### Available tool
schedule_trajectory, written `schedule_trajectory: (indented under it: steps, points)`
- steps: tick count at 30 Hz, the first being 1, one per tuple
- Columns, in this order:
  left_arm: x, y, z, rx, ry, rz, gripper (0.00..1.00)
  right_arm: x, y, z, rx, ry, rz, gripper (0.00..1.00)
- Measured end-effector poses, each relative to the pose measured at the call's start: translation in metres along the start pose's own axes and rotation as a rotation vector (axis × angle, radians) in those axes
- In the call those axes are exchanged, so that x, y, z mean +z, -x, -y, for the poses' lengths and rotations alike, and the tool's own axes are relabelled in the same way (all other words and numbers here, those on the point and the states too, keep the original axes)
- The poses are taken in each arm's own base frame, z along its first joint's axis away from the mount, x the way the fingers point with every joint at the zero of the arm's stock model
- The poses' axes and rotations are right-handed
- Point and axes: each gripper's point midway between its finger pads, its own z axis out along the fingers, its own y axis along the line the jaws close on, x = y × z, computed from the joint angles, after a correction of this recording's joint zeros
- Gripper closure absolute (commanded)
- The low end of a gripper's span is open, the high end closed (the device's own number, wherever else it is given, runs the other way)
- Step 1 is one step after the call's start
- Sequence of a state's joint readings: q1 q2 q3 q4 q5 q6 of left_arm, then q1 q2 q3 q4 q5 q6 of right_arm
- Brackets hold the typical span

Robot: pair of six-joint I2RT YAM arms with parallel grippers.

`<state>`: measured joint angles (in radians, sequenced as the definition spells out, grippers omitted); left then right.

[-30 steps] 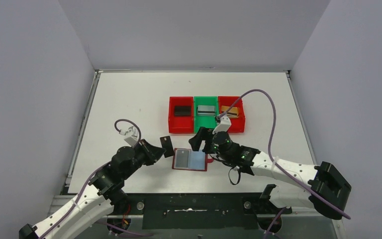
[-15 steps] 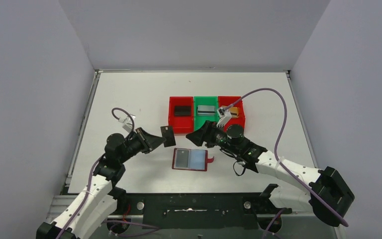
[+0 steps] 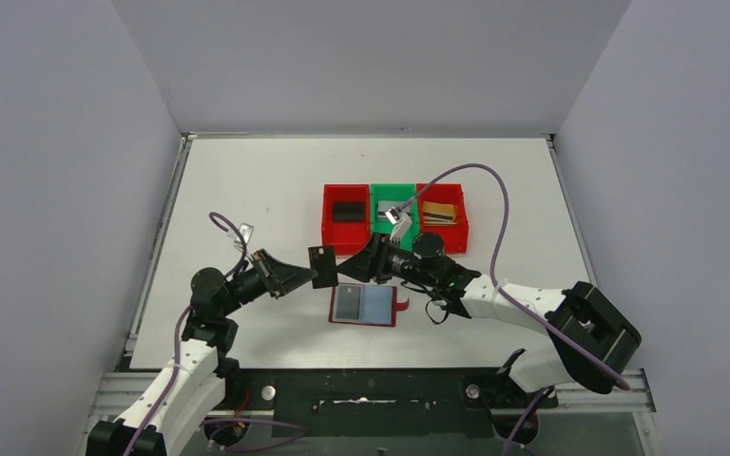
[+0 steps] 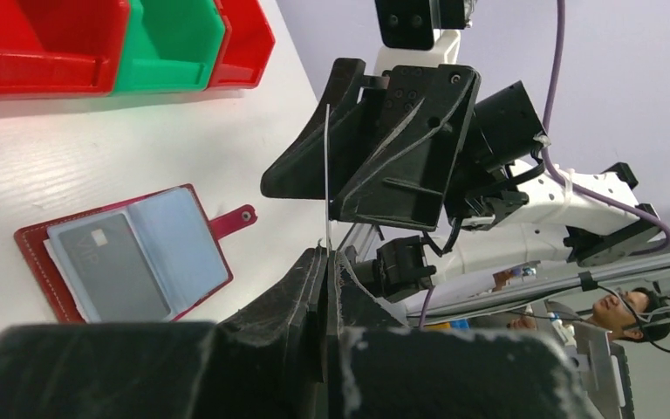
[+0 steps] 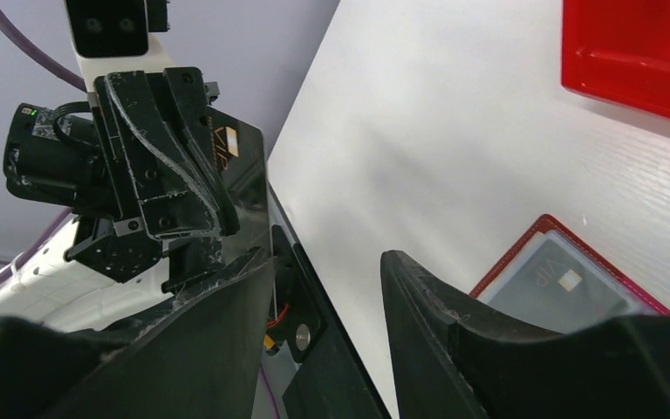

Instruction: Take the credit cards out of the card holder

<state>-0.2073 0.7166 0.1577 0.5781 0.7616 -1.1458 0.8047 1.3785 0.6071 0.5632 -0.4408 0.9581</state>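
Observation:
The dark red card holder (image 3: 365, 305) lies open on the table, with a grey card (image 4: 109, 271) in its left sleeve. It also shows in the right wrist view (image 5: 567, 279). My left gripper (image 3: 306, 271) is shut on a black credit card (image 3: 321, 265) and holds it upright above the table, left of the holder. In the left wrist view the card (image 4: 327, 175) stands edge-on out of the fingertips. My right gripper (image 3: 354, 266) is open and empty, its jaws facing the card from the right, close but apart. The right wrist view shows the card (image 5: 242, 166) beyond the left finger (image 5: 227, 301).
Three bins stand behind the holder: a red bin (image 3: 346, 231) holding a black card, a green bin (image 3: 392, 214) with a silver card, and a red bin (image 3: 442, 228) with a gold card. The table's dark front frame (image 5: 331, 349) runs below the grippers.
My left gripper has lifted the black card. My right gripper has swung left from the holder's clasp side to face the card, jaws open.

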Motion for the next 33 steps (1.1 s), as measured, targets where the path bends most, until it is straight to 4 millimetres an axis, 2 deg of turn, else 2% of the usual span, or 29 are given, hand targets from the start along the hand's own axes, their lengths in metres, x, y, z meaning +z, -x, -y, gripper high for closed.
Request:
schedule_trajectory:
  steps: [8, 13, 18, 24, 26, 28, 31, 33]
  points:
    - [-0.001, 0.001, 0.008, 0.003, -0.028, 0.000, 1.00, 0.007, 0.005, -0.027, -0.034, 0.074, -0.003, 0.54]
    - [-0.002, -0.002, 0.008, 0.001, -0.032, -0.014, 1.00, 0.010, 0.007, -0.039, -0.044, 0.106, -0.004, 0.73]
    - [-0.002, -0.003, 0.009, 0.000, -0.037, -0.024, 1.00, 0.011, 0.004, -0.035, -0.037, 0.087, -0.019, 0.83]
    - [-0.002, -0.002, 0.009, -0.003, -0.037, -0.020, 1.00, 0.010, 0.004, -0.039, -0.037, 0.102, -0.021, 1.00]
    - [-0.001, -0.001, 0.009, -0.006, -0.039, -0.017, 1.00, 0.009, 0.005, -0.042, -0.038, 0.114, -0.017, 1.00]
    - [-0.001, -0.001, 0.009, -0.015, -0.043, -0.019, 0.77, 0.008, 0.007, -0.045, -0.042, 0.122, -0.012, 1.00]
    - [-0.001, -0.001, 0.010, -0.014, -0.047, -0.022, 0.48, 0.006, 0.007, -0.049, -0.049, 0.131, -0.011, 1.00]
    - [-0.001, -0.002, 0.010, -0.010, -0.048, -0.026, 0.36, 0.005, 0.006, -0.049, -0.051, 0.123, -0.013, 1.00]
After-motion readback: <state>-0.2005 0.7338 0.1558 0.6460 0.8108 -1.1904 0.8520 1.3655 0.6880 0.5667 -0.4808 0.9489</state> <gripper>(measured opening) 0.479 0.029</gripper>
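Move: The black credit card, still pinched in the left gripper, has its middle about 2 cm ahead, 2 cm right and 1 cm above that hand. From the right hand it lies roughly 4 cm left, 1 cm back and 3 cm up. From the right hand, the open card holder is about 5 cm back, 4 cm right and 13 cm below, while the red compartment sits some 13 cm ahead, neither left nor right, and 13 cm below. Raise the half-open right gripper about 4 cm, bringing it some 2 cm left and a little back until the card's free side sits between its fingers, then close it fully to pinch the card. Hold the left gripper almost still with its grip kept throughout this; only once the right has shut, open the left fingers to about half and let go of the card. ##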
